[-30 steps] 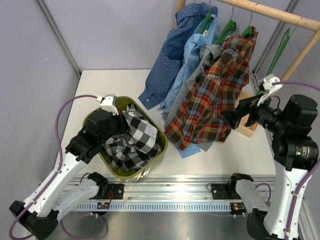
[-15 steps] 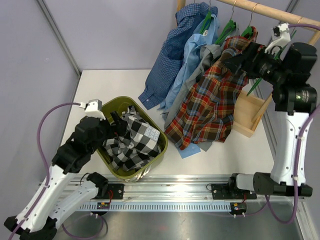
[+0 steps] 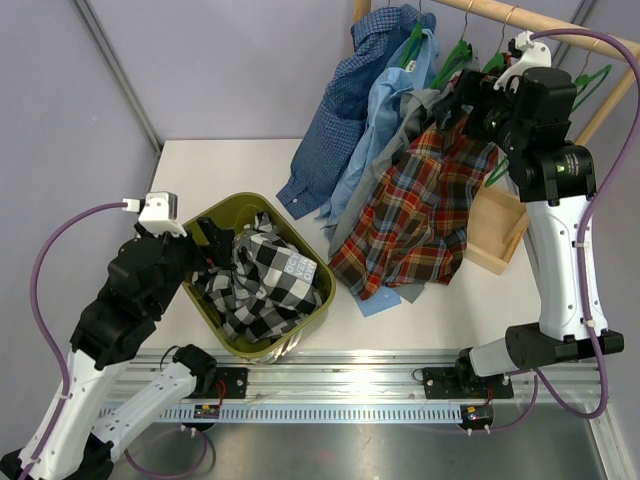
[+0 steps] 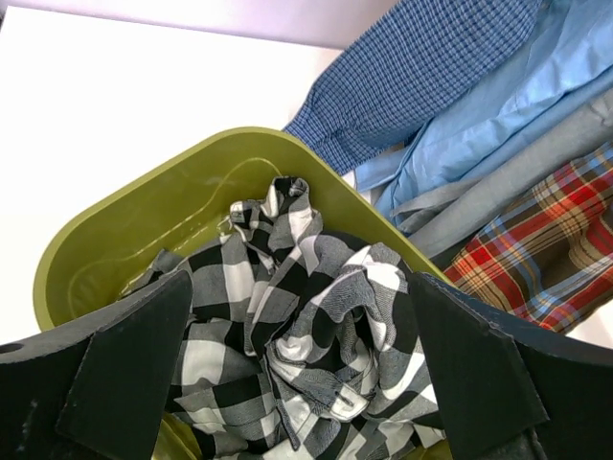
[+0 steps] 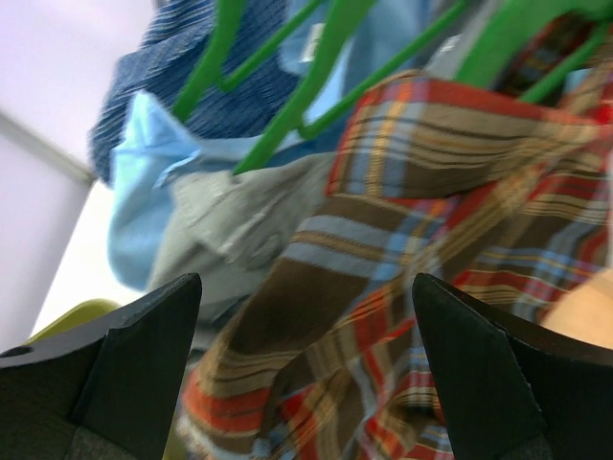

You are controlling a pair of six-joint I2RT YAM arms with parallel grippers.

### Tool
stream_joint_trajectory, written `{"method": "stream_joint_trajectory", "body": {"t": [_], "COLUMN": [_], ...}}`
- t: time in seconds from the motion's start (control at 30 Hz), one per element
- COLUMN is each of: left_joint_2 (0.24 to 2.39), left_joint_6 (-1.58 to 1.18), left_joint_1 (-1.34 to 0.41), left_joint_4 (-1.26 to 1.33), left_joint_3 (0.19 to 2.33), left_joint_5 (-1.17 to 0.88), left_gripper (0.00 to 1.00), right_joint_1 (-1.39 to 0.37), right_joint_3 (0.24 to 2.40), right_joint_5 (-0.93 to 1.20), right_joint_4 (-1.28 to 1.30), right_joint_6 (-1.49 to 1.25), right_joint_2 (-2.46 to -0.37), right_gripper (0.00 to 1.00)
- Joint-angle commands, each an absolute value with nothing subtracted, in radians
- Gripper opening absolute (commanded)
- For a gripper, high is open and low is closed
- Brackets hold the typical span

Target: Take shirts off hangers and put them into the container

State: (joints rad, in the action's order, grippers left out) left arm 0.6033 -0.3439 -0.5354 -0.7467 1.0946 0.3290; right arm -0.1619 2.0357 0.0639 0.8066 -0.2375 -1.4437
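The black-and-white check shirt (image 3: 265, 285) (image 4: 306, 326) lies crumpled in the olive-green container (image 3: 312, 322) (image 4: 115, 230). My left gripper (image 3: 215, 245) (image 4: 299, 369) hangs open just above it, holding nothing. On green hangers (image 3: 455, 55) (image 5: 326, 57) on the rail hang the dark blue (image 3: 340, 120), light blue (image 3: 380, 130), grey (image 3: 415, 110) and red plaid (image 3: 420, 210) (image 5: 431, 220) shirts. My right gripper (image 3: 455, 105) (image 5: 306, 374) is open, high up beside the plaid shirt's shoulder, with the cloth ahead of its fingers and not gripped.
A wooden rail (image 3: 540, 25) carries the hangers at the back right. An empty green hanger (image 3: 565, 95) hangs at its right end. A small wooden box (image 3: 495, 235) stands under the rail, behind the right arm. The shirt tails drape onto the white table (image 3: 220, 170).
My left gripper has opened, let go of the check shirt and drawn back leftwards. My right arm has risen from beside the wooden box up to the plaid shirt's shoulder.
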Motion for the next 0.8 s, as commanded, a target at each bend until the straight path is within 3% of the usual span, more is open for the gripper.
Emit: {"method": "stream_joint_trajectory", "body": {"t": [0.0, 0.1, 0.27, 0.6, 0.73, 0.77], "left_joint_2": [0.611, 0.617, 0.647, 0.673, 0.677, 0.676], "left_joint_6": [-0.333, -0.315, -0.270, -0.232, -0.219, -0.218], "left_joint_1": [-0.532, -0.532, -0.532, -0.532, -0.532, -0.532], "left_joint_4": [-0.671, -0.646, -0.618, -0.525, -0.509, -0.505], "left_joint_3": [1.071, 1.071, 1.085, 1.066, 1.066, 1.063], "left_joint_5": [0.298, 0.275, 0.227, 0.140, 0.121, 0.115], "left_gripper": [0.99, 0.99, 0.99, 0.99, 0.99, 0.99], "right_joint_1": [-0.172, -0.173, -0.164, -0.085, -0.048, -0.043], "right_joint_3": [2.056, 2.014, 1.959, 1.922, 1.895, 1.891], "right_joint_5": [-0.095, -0.113, -0.140, -0.112, -0.109, -0.104], "right_joint_4": [0.804, 0.821, 0.860, 0.936, 0.945, 0.945], "right_joint_6": [-0.192, -0.196, -0.192, -0.158, -0.134, -0.132], "right_joint_2": [-1.460, -1.448, -1.410, -1.341, -1.322, -1.321], "right_gripper": [0.99, 0.99, 0.91, 0.59, 0.19, 0.17]}}
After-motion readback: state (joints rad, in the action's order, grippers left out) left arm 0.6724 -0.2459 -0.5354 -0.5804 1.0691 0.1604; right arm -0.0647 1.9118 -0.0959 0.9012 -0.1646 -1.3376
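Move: The red plaid shirt's shoulder is bunched close by the right hand, about 5 cm to its right and 5 cm below, roughly level with it fore and aft. Its green hanger is some 5 cm ahead, 4 cm right and 4 cm higher. The grey shirt hangs about 12 cm to the hand's left, 5 cm back and 15 cm down. From the left hand, that plaid shoulder lies roughly 17 cm ahead, 50 cm right and 9 cm up. Rightward and down, the right hand moves some 7 cm right and 3 cm lower to the red plaid shirt's shoulder, edging forward before drawing back about 4 cm and turning clockwise some 15 degrees. Its wide-open fingers close nearly shut and pinch the cloth. The empty left hand, still open, eases about 4 cm right and a little forward above the container, turning about 10 degrees clockwise. ##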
